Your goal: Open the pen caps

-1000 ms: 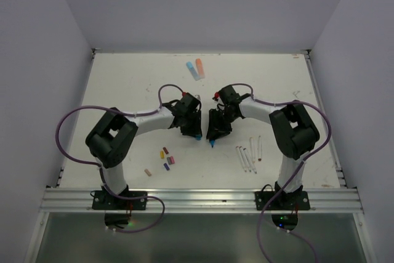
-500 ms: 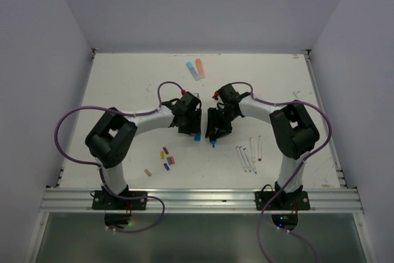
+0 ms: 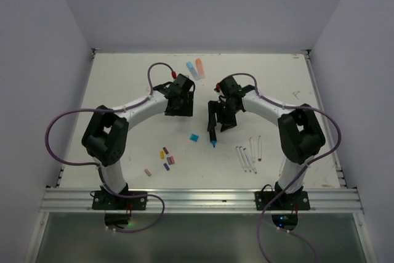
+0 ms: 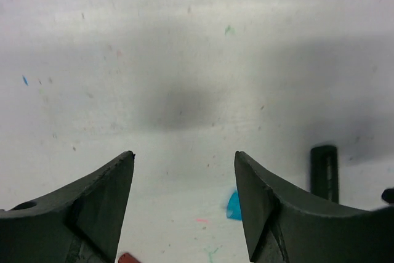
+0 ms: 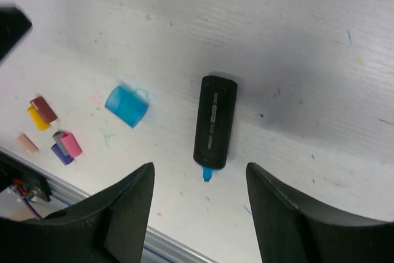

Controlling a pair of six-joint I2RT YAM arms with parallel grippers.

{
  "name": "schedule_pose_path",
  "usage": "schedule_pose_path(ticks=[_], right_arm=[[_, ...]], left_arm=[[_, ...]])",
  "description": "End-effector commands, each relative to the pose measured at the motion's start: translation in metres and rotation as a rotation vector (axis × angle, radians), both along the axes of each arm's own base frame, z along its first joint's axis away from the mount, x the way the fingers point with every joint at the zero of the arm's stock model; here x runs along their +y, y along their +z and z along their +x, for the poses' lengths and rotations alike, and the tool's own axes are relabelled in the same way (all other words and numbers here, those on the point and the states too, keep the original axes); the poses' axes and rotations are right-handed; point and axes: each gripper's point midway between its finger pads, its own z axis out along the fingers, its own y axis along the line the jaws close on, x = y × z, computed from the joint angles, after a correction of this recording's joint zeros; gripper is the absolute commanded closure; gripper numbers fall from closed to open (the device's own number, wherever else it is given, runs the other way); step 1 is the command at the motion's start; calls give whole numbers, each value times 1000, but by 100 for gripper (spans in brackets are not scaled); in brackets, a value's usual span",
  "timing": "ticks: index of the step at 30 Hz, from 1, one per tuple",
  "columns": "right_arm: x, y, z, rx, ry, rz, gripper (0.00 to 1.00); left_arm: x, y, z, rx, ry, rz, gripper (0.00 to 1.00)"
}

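A blue cap lies loose on the table, apart from its black marker body, whose blue tip is bare. In the right wrist view the blue cap sits left of the marker body. My right gripper hangs open above the marker, holding nothing. My left gripper is open over bare table, with the blue cap peeking past its right finger. Several tiny caps lie near the front left; these small caps are dark red, yellow, pink, purple and peach.
Thin white pen barrels lie at the front right. A blue and a salmon marker rest at the back centre. The left arm and right arm flank the middle, and a metal rail runs along the near edge.
Both grippers have opened and drawn back toward the far side. The blue cap and the black marker, held a second ago, now lie on the table.
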Motion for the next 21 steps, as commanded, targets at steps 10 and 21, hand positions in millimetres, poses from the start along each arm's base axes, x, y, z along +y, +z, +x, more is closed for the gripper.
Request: schedule_pose_path(ticks=[10,21], right_arm=[[-14,77,0,-130,1,-10,35],[-15,81,-3,-138,-6,6,35]], left_arm=[[6,35,161,-178,214,-43,28],[-38,42,241,-362,197,-204,0]])
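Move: The capped blue pen lies about 27 cm ahead of the empty left hand, 5 cm to its right and some 6 cm below. The orange pen is 4 cm right of the blue one, a little farther out. The uncapped black pen and its blue cap lie about 6 cm behind the left hand, 14 and 6 cm to its right. From the right hand, the blue pen is 31 cm ahead and 12 cm left; the black pen is 3 cm left, 1 cm back, 5 cm down. Towards the blue and orange pens the left hand sweeps forward about 21 cm, fast at first, lifting some 3 cm and then sinking 2, with a slight veer right late on. Its fingers tilt to point more forward, turn a little counter-clockwise and open wide, touching nothing. The empty right hand rises about 7 cm away from the black pen, fingers still open. ##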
